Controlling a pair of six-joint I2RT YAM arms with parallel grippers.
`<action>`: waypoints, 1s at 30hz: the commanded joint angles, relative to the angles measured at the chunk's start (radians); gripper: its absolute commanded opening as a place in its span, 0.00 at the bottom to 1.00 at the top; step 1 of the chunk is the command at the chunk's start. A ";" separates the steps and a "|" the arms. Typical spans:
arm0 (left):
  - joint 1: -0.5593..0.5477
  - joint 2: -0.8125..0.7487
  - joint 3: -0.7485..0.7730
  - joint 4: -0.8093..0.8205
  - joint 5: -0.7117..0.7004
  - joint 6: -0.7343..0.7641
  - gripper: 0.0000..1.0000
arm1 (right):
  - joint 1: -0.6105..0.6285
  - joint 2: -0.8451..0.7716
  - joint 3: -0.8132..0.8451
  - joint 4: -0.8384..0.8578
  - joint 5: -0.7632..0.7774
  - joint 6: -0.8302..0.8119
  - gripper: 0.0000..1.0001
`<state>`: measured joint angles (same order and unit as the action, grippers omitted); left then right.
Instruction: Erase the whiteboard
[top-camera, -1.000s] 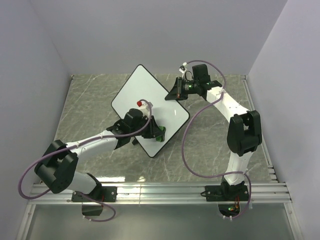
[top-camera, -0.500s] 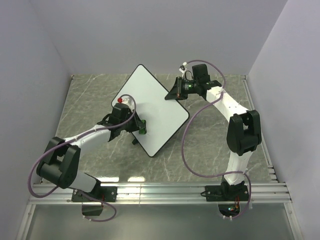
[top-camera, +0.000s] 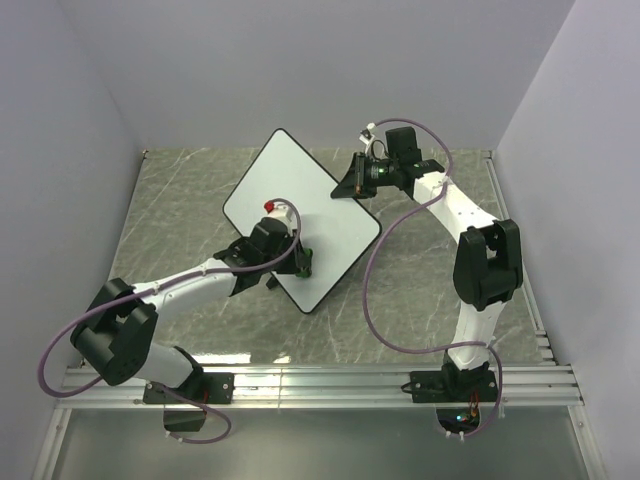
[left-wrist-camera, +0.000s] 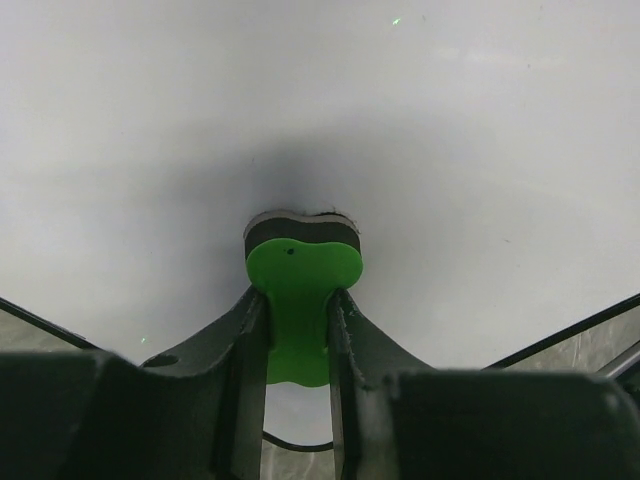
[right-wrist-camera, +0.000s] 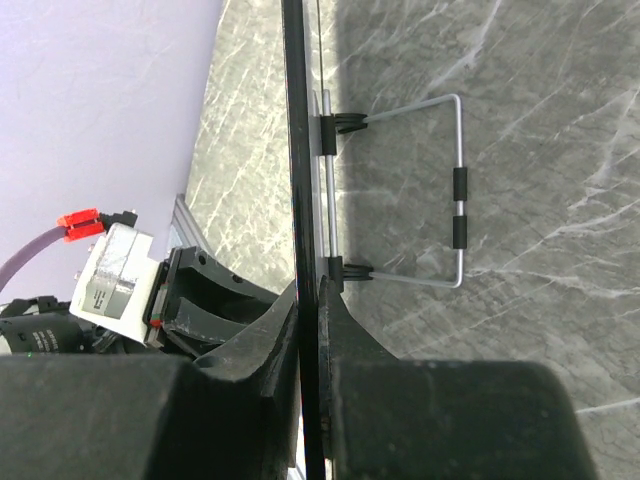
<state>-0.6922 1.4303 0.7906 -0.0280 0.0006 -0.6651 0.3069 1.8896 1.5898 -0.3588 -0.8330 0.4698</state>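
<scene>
The whiteboard (top-camera: 292, 180) stands tilted on the grey marble table, its face plain white in the top view. My left gripper (top-camera: 298, 262) is shut on the green bone-shaped eraser (left-wrist-camera: 298, 305). The eraser's dark felt end (left-wrist-camera: 300, 224) presses against the whiteboard (left-wrist-camera: 330, 110) near its lower edge. My right gripper (top-camera: 358, 186) is shut on the board's right rim. In the right wrist view the thin black whiteboard rim (right-wrist-camera: 296, 140) runs straight down between that gripper's (right-wrist-camera: 308, 300) fingers.
A wire stand (right-wrist-camera: 456, 190) props the board from behind. Lilac walls close the table at the back and on both sides. An aluminium rail (top-camera: 330, 380) runs along the near edge by the arm bases. The left arm's wrist (right-wrist-camera: 130, 280) shows in front of the board.
The left gripper slid the eraser left and up across the board's lower part, then back to the right. The right gripper and the board stayed put.
</scene>
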 joint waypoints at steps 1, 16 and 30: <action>-0.070 0.104 -0.031 -0.049 0.124 -0.027 0.00 | 0.041 -0.003 0.052 0.023 -0.068 0.105 0.00; 0.241 -0.128 0.095 -0.258 0.003 0.064 0.00 | 0.037 -0.037 0.056 0.015 -0.061 0.104 0.00; 0.428 -0.234 0.125 -0.569 -0.221 0.070 0.04 | -0.003 -0.109 0.009 0.100 -0.038 0.148 0.99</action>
<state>-0.3035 1.1862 1.0008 -0.4633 -0.1390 -0.5797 0.3141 1.8698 1.5913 -0.3180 -0.8581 0.6010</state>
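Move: The left hand holds the eraser on the whiteboard. The board's left corner is about 18 cm left, 12 cm ahead and 5 cm lower; the black clip on its lower-left edge is some 7 cm left, 5 cm back and 7 cm below. The right fingers still pinch the board's raised right edge, with the eraser roughly 16 cm back, 8 cm left and 10 cm below them. The left hand sweeps the eraser about 17 cm left, lifting it off the board, while the right fingers open. ##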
